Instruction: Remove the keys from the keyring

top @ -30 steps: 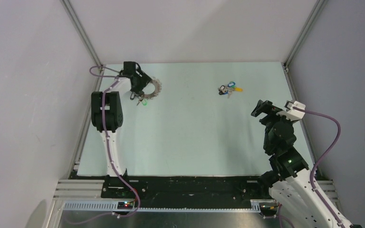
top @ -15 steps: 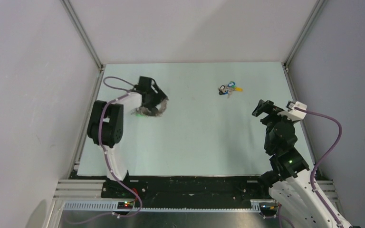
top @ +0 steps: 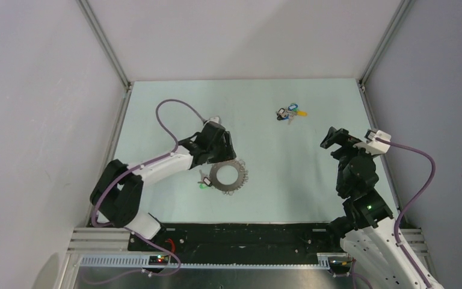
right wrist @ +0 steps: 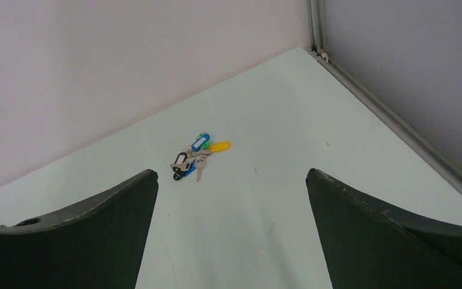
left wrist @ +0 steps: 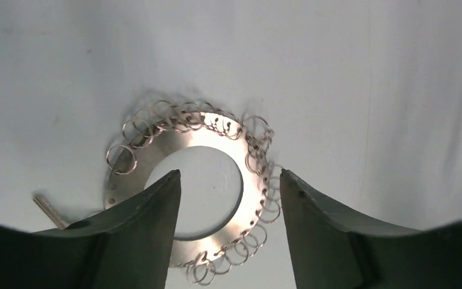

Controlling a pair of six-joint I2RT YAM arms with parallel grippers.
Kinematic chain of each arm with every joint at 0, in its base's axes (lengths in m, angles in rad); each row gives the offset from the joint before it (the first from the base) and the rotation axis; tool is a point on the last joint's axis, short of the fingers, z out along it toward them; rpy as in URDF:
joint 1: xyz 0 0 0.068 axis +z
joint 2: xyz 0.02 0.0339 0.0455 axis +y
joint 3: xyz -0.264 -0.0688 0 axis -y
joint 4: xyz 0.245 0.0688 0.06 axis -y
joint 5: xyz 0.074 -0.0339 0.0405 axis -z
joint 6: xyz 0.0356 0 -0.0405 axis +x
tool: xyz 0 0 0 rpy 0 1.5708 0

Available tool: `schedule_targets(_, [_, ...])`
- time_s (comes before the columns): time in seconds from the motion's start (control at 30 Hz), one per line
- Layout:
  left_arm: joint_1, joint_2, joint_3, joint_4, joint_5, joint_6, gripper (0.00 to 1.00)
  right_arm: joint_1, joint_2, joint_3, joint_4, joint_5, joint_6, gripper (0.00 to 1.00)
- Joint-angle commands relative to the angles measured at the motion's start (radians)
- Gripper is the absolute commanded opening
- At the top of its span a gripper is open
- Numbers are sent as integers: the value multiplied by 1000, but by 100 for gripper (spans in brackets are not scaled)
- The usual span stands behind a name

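The keyring [top: 227, 176] is a flat silvery ring edged with small wire loops, lying on the table near the middle. The keys [top: 203, 182], one with a green head, lie at its left edge. In the left wrist view only a bare metal shank [left wrist: 48, 209] shows beside the keyring [left wrist: 198, 135]. My left gripper [top: 226, 160] [left wrist: 228, 174] is open just above the ring: one finger over its hole, the other outside the right rim, the right band between them with a gap. My right gripper [top: 337, 139] [right wrist: 230, 173] hangs wide open and empty at the right.
A small bunch of blue and yellow-headed keys [top: 290, 114] [right wrist: 195, 158] lies at the back, right of centre. White enclosure walls and metal frame rails [right wrist: 391, 120] border the table.
The left arm swung from the far left corner to the near middle, and the keyring with its keys came along. Its jaws narrowed a little. The right arm barely moved.
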State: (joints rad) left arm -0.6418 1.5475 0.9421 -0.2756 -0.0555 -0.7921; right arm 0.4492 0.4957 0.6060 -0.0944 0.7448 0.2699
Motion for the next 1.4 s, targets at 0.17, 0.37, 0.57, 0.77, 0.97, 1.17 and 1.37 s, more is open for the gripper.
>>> schedule_targets(0.17, [-300,-18,143,-83,-221,512,68,-9,-15,5,10,-10,19,99])
schedule_targets(0.37, [-355,79,182,-153,-295,550,68,-12,-12,4,9,-20,18,100])
schedule_targets(0.57, [-371,187,211,-153,-291,541,69,-14,-8,5,10,-24,19,99])
schedule_targets(0.77, [-376,246,204,-146,-268,500,65,-16,-8,5,11,-25,18,100])
schedule_targets(0.97, [-374,292,179,-108,-219,467,31,-19,-2,5,13,-29,18,99])
schedule_targets(1.17, [-374,225,193,-100,-198,474,0,-19,-1,5,12,-42,18,99])
schedule_targets(1.37, [-371,11,209,-130,-192,531,0,-20,-1,5,9,-172,4,98])
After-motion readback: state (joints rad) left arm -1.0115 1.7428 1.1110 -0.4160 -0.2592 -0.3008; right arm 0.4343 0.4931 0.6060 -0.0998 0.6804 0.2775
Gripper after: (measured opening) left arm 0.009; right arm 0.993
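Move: The keyring's wire loops on its right-hand, slightly nearer rim lie about 6 cm back, 6 cm to the right and 6 cm below the left hand. The ring's middle is some 3 cm back and 1 cm left; its keys with the black tag are roughly 5 cm back and 12 cm left, the green tag 8 cm back and 12 cm left, all about 7 cm down. From the right hand those loops lie about 37 cm left, 2 cm back and 28 cm down. A wire loop on the keyring's right rim is pinched by the left hand, which first swings back and right with a rise of about 4 cm, rolling its left side up and turning some 35 degrees clockwise, then sinks about 10 cm to the rim. There the open fingers shut fully on the thin wire and start upward, by 2 to 3 cm. ##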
